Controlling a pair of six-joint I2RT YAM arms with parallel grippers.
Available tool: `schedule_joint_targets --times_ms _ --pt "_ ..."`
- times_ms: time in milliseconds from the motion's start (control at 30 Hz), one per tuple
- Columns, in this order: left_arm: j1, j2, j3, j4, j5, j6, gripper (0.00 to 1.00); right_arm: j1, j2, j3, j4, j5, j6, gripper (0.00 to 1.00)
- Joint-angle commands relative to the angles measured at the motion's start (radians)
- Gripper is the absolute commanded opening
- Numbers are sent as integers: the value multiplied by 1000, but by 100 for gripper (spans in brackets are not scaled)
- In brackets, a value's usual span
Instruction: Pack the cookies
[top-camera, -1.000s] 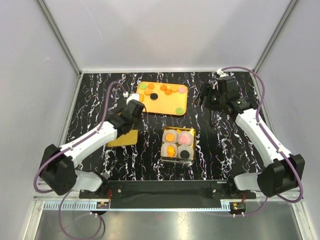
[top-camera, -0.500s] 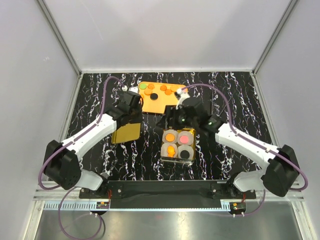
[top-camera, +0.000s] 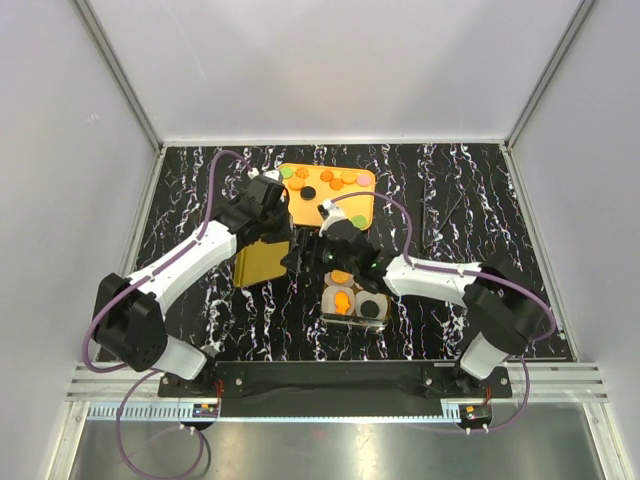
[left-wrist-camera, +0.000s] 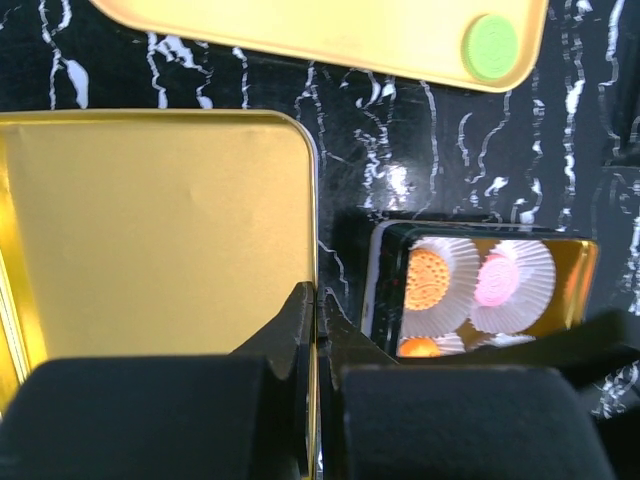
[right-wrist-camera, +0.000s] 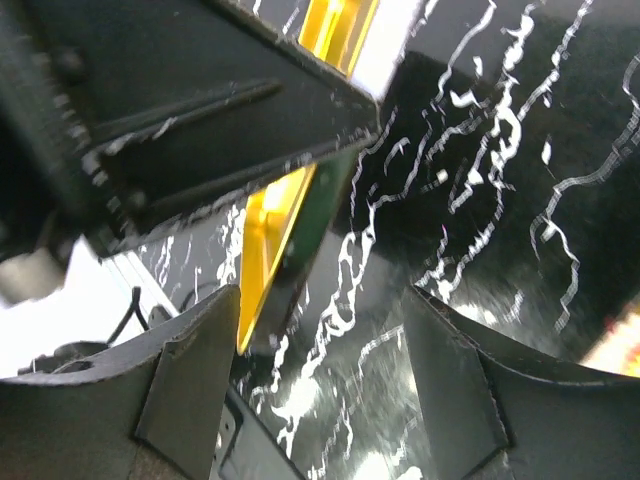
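Loose cookies (top-camera: 336, 180) in orange, black and green lie on the orange tray (top-camera: 300, 207); a green one (left-wrist-camera: 490, 47) shows in the left wrist view. More cookies sit in white paper cups in the gold box (top-camera: 357, 297), also seen as the box (left-wrist-camera: 585, 270) beside the lid. My left gripper (left-wrist-camera: 318, 300) is shut on the edge of the gold lid (top-camera: 256, 264), which it holds tilted left of the box. My right gripper (right-wrist-camera: 320, 370) is open, with only table between its fingers. The lid's yellow edge (right-wrist-camera: 268, 232) is just by its left finger (right-wrist-camera: 190, 375).
The black marbled table (top-camera: 470, 200) is walled by white panels on three sides. The right arm (top-camera: 430, 275) lies across the box's far side and hides part of it. A thin dark rod (top-camera: 437, 222) lies at the right.
My right arm has swung from the far right to the centre, its gripper now beside the lid. The left gripper has carried the lid up and to the right, towards the box.
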Motion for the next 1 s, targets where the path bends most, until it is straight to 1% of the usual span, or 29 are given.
schedule_joint_targets --times_ms 0,67,200,233,400,433,500,767,867,900,967 --pt "6 -6 53 13 44 -6 0 15 32 46 130 62 36 73" --pt "6 -9 52 11 50 -9 0 17 58 48 160 63 44 72" --pt "6 -11 46 13 55 -12 0 21 85 60 188 103 68 65" --pt "6 -11 46 10 55 -11 0 21 93 60 194 112 71 62" --pt "6 -17 53 -3 55 5 0 23 113 62 217 120 65 60" --pt "6 -19 53 -1 79 5 0 25 121 65 219 115 64 60" --pt "6 -23 55 -9 92 11 0 23 125 65 227 106 65 56" --pt "4 -17 46 6 143 -8 0 31 128 49 234 121 60 49" --pt "4 -17 49 8 149 -11 0 32 124 48 234 129 59 39" --pt "4 -16 50 8 152 -8 0 34 124 48 231 132 57 33" --pt "4 -17 50 8 156 -8 0 34 122 54 219 131 57 26"
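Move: My left hand already grips the gold lid by its right rim, the lid's middle about 6 cm to its left. From my right hand that middle lies some 8 cm left and 5 cm ahead, roughly level, with the near part of the rim just off my open fingers. The cookie box sits about 11 cm to the right, 3 cm back and 11 cm below my right hand; the yellow tray is some 19 cm ahead of it, 4 cm right and 11 cm lower. I ease my right hand about 3 cm forward and left, sinking about a centimetre, until its fingers straddle the lid's right rim on the near side of my left hand's grip, and close them from wide open to nearly shut, pinching the rim between the tips. My left hand keeps its pinch, giving only about a centimetre back and right. ##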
